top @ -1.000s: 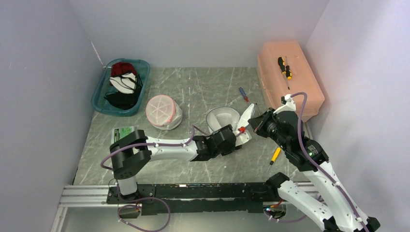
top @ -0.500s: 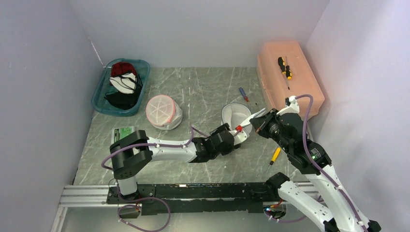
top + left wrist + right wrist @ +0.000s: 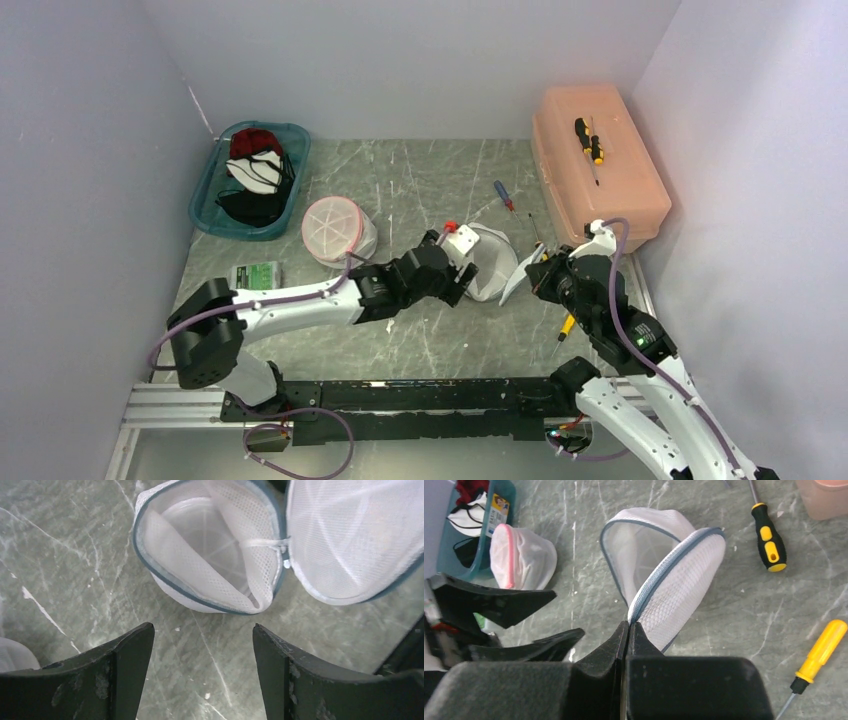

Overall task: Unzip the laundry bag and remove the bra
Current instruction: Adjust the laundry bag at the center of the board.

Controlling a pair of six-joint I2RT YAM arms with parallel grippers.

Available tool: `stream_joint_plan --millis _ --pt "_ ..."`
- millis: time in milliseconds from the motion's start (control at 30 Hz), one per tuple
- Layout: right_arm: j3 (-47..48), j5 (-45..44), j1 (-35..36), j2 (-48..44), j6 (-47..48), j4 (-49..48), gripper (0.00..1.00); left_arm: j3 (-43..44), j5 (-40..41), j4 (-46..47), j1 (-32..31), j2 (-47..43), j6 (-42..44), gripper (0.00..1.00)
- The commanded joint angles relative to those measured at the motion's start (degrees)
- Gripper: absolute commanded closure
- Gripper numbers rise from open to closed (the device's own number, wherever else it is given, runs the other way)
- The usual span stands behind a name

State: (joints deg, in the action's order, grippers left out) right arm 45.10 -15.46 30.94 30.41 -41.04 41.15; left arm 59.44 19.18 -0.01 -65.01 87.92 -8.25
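The white mesh laundry bag (image 3: 487, 270) with grey-blue zipper trim lies unzipped at mid-table. Its round body (image 3: 210, 555) gapes toward my left gripper, and the lid (image 3: 350, 540) hangs open beside it. My left gripper (image 3: 202, 635) is open, just short of the bag's mouth, with bare table between its fingers. My right gripper (image 3: 628, 625) is shut on the zipper edge of the lid (image 3: 679, 585), holding it up. Inside the bag only mesh folds and a pale rounded shape show. I cannot make out the bra.
A second, pink-trimmed mesh bag (image 3: 335, 228) sits to the left. A teal bin (image 3: 208, 205) of garments stands at the back left and a pink toolbox (image 3: 600, 165) at the right. Screwdrivers (image 3: 503, 195) (image 3: 568, 322) lie near the bag. A green packet (image 3: 255, 275) lies front left.
My left gripper has let go of the bag, moved up and opened wider. The bag now gapes open, with the right gripper still pinching the lid edge.
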Motion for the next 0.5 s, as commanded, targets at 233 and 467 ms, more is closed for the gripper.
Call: stream_joint_plan --millis 233,467 --pt "-3.19 -1.95 -0.02 -5.82 4.82 -3.65 1.00 0.34 -21.36 -2.33 13.13 0.91 -29.72 0.24" --pt "-4.77 0.17 -0.06 -5.59 4.19 -5.98 1.00 -8.61 -31.10 18.33 16.85 6.56 -52.90 0.24"
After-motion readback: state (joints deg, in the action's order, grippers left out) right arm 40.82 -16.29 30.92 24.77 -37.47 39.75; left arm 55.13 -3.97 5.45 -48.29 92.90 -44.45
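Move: The laundry bag's open body lies about 5 cm ahead of the open left hand, 6 cm to its right and 9 cm below; the bag's lid, pinched by the right fingers, stands some 10 cm to the left hand's right and 2 cm ahead. Its neighbours are a black-and-yellow screwdriver, 5 cm ahead and 16 cm to the right of the left hand, and a pink-rimmed bag, 10 cm ahead and 25 cm to its left. From the right hand the body lies 4 cm ahead, 7 cm left, well below. The left hand, fingers staying wide open, first eases a little to its left and then swings forward and down, about 4 cm each way, closing in on the near left side of the laundry bag's body while the wrist tips its fingers some 35 degrees farther down and rolls its left side lower. The right hand keeps its shut grip on the lid and drifts only about a centimetre back, right and down, so the bag is still held from that side. ##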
